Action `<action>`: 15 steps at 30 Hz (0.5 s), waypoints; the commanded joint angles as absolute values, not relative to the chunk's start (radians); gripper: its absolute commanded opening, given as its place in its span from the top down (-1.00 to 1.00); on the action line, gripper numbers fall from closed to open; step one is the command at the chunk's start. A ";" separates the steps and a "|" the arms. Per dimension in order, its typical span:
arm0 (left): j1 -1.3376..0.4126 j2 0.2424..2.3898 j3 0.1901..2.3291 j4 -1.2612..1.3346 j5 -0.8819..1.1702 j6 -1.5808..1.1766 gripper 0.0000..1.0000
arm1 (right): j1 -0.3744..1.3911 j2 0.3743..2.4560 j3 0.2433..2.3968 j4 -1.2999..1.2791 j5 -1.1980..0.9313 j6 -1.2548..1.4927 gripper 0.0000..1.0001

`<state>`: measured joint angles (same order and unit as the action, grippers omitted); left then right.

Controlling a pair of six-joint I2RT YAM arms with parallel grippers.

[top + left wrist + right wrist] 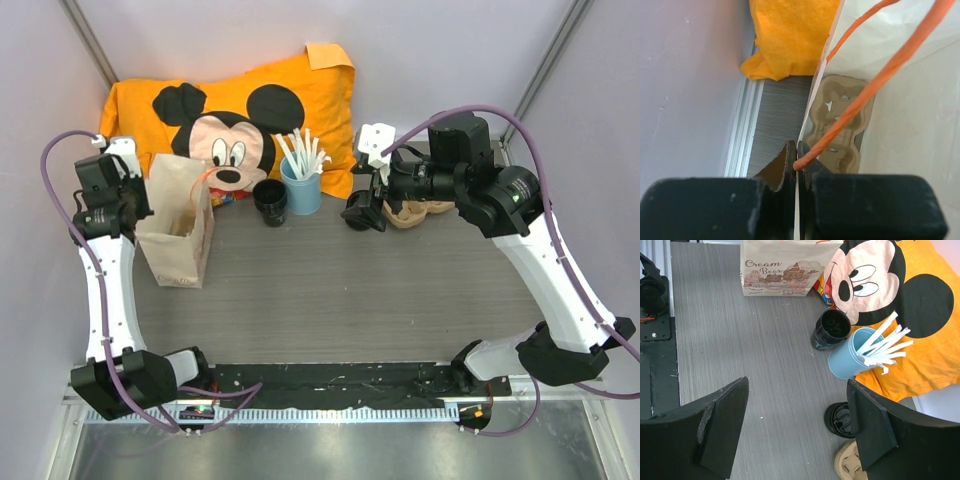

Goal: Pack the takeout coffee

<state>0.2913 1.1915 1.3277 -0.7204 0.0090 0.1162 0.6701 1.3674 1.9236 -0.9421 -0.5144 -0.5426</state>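
The takeout coffee (270,200) (830,329), a dark cup with no lid on, stands on the table beside the blue cup of white sticks (301,183) (852,359). My right gripper (362,212) (797,382) hangs open over the table to the right of both cups, nothing between its fingers. A squat black round piece (839,419) sits just under its right finger. My left gripper (140,205) (797,150) is shut on the rim of the paper bag (178,225) (777,270), next to the bag's orange handle (865,95).
A cardboard cup carrier (840,125) lies inside the bag. Another tan carrier (415,212) (847,462) rests under the right arm. An orange Mickey Mouse pillow (300,90) fills the back. Grey walls close in the left and right sides.
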 commanded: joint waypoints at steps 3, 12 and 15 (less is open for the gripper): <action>0.337 1.219 1.356 -0.650 0.028 0.140 0.96 | 0.666 1.347 1.924 -0.899 -0.512 -0.528 -0.66; 0.353 1.206 1.356 -0.632 0.052 0.137 -0.07 | 0.666 1.347 1.922 -0.899 -0.514 -0.528 -0.66; 0.356 1.197 1.377 -0.634 0.067 0.126 -0.29 | 0.666 1.348 1.922 -0.899 -0.514 -0.528 -0.66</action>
<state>0.3454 1.2293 1.3277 -0.6857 0.0334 0.1375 0.6701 1.3674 1.9198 -0.9417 -0.5144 -0.5423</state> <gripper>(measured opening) 0.597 0.831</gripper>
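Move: The left hand has the bag's left rim and its orange handle pinched between shut fingers; the bag's middle lies about 7 cm to the hand's right, 3 cm ahead and some 13 cm below. Inside, on the bottom, sits the cup carrier, roughly 5 cm ahead, 6 cm right and 24 cm down. The black cups stand about 12 cm ahead and 28 cm right, the straw holder 15 cm ahead and 36 cm right. From the idle right hand the bag is some 43 cm left, 13 cm ahead and 30 cm below. The left hand, still gripping the rim, eases the top of the bag about 2 cm farther to the left with a dip of barely 1 cm, its wrist attitude nearly unchanged. As that travel dies out the fingers spread from shut to over half open and let go of the paper rim, staying astride it with one finger outside and one inside. ##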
